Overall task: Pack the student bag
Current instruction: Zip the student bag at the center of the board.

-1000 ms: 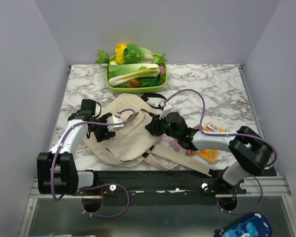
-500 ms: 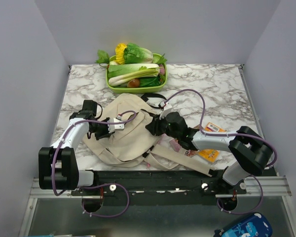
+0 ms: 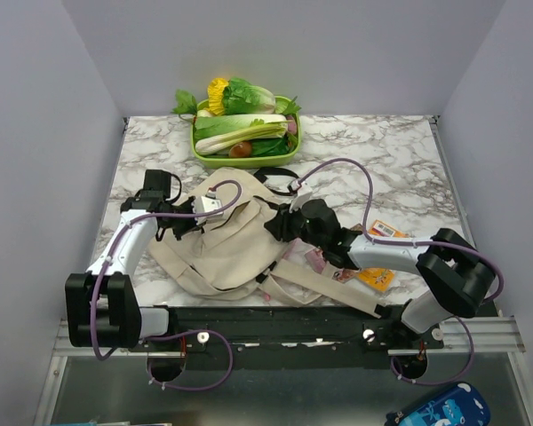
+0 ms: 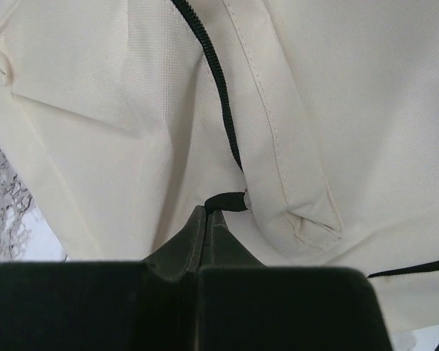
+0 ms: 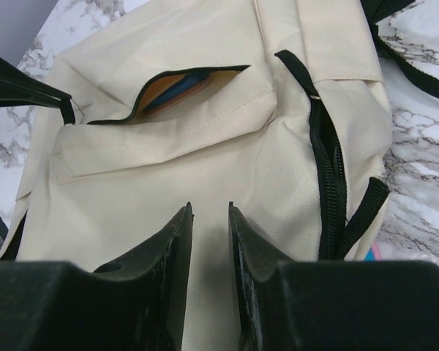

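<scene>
The student bag [image 3: 231, 253], a cream canvas backpack, lies flat in the middle of the table between both arms. My left gripper [image 4: 207, 211] is shut on the black zipper pull [image 4: 227, 199] of the front pocket, at the bag's left side [image 3: 194, 222]. The pocket [image 5: 183, 84] is partly unzipped, and something yellow and blue shows inside. My right gripper [image 5: 210, 210] hovers over the bag's front panel [image 3: 277, 227]. Its jaws stand a little apart with only flat fabric below them. The main zipper [image 5: 328, 168] runs down the bag's right side.
A green basket [image 3: 249, 161] of vegetables stands at the back of the table. An orange packet [image 3: 379, 275] and a small pink item [image 3: 316, 261] lie by the right arm. Wide beige straps [image 3: 324, 288] trail toward the front edge.
My left gripper went from open to shut on the zipper pull and shifted slightly back and left. The right gripper's jaws narrowed a little; that arm barely moved.
</scene>
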Robot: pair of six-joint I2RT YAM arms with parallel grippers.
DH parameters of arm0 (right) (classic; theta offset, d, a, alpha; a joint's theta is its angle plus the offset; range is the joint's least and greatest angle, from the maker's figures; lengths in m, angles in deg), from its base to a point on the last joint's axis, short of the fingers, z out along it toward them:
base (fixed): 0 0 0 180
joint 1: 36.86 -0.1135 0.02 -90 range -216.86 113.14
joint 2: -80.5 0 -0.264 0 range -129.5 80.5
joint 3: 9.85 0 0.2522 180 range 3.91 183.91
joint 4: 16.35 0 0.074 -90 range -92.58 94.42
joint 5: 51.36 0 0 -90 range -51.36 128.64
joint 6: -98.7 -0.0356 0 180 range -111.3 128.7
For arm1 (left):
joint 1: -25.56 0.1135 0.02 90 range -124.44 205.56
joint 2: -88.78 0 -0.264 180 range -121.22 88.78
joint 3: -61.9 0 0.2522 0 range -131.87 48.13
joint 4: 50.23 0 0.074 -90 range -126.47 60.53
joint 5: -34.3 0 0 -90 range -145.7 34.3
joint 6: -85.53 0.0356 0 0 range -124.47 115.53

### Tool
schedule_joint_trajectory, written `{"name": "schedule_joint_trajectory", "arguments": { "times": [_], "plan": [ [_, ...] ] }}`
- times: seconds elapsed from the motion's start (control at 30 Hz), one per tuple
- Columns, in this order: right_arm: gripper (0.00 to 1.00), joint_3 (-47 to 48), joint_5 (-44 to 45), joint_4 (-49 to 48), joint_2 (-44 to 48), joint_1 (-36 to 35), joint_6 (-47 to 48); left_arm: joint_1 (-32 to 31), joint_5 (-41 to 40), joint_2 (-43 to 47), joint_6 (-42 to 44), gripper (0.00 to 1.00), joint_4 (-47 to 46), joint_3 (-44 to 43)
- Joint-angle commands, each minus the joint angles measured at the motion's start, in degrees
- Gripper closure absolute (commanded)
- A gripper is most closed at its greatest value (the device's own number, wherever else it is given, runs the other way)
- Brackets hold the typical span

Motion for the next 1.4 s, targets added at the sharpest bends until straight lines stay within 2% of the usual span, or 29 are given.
{"name": "schedule_joint_trajectory", "arguments": {
  "times": [0.0, 0.2, 0.37, 0.5, 0.6, 0.7, 0.73, 0.83, 1.0, 1.07, 1.2, 1.37],
  "plan": [
    [0.66, 2.1, 0.3, 0.6, 2.5, 0.4, 3.0, 0.4, 4.5, 2.1, -2.7, 1.00, -0.9, -2.1],
    [0.67, 4.3, -2.3, 0.5, 2.4, 0.4, 5.1, 0.5, 10.3, 2.6, -9.2, 1.00, -2.0, -3.8],
    [0.57, 8.8, -4.9, 3.0, 3.6, -4.5, 10.0, 0.5, 14.3, 2.6, -13.8, 1.00, -2.4, -4.3],
    [0.51, 11.7, -4.2, 7.3, 3.2, -12.6, 23.8, 0.4, 15.4, 2.6, -13.2, 1.00, -0.3, -3.9],
    [0.51, 11.2, 0.0, 8.8, 2.4, -16.5, 28.6, 0.4, 15.5, 2.1, -13.1, 1.00, 0.3, -4.1],
    [0.48, 9.9, 5.9, 9.7, 3.2, -16.5, 27.1, 0.5, 16.5, 1.9, -12.2, 1.00, 3.1, -5.5],
    [0.38, 10.2, 7.2, 10.7, 3.6, -16.0, 26.4, 0.5, 17.1, 2.0, -12.2, 1.00, 3.6, -5.8],
    [0.29, 13.2, 8.4, 16.9, 3.0, -14.6, 22.3, 2.4, 19.8, 3.8, -13.8, 1.00, 4.4, -7.2],
    [0.29, 14.3, 16.1, 30.3, 4.6, -9.1, 10.7, 5.7, 24.4, 6.0, -15.1, 1.00, 7.7, -10.7],
    [0.29, 10.6, 15.5, 32.0, 9.0, -5.5, 7.5, 5.8, 24.4, 6.3, -14.6, 1.00, 8.1, -10.6],
    [0.25, 8.6, 14.5, 41.9, 12.5, -2.0, -0.5, 5.9, 24.2, 5.7, -14.3, 1.00, 6.7, -8.9],
    [0.16, 5.4, 5.1, 44.0, 11.9, 2.5, -6.0, 5.8, 24.2, 5.3, -15.2, 1.00, 5.1, -7.8]
  ]
}}
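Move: The left hand already pinches the black zipper pull at the left end of the bag's pocket slit. The slit's far end lies about 12 cm to the right, 7 cm ahead and a little lower, and the side zipper some 20 cm right and 4 cm ahead. From the right hand, the bag's right edge is about 6 cm right, level fore and aft, and 7 cm below. The side zipper is 4 cm right and 3 cm ahead, and the black carry loop 11 cm ahead and 2 cm right. Upward, the left hand hauls the pinched pull some 9 cm, edging 3 cm to the right and tilting about 20 degrees while its fingers stay shut. The right hand lifts, swings back and left over the bag by some 9 cm each way, turning counter-clockwise, then sweeps forward and right to finish out over the bag's right edge, fingers opened wide. ##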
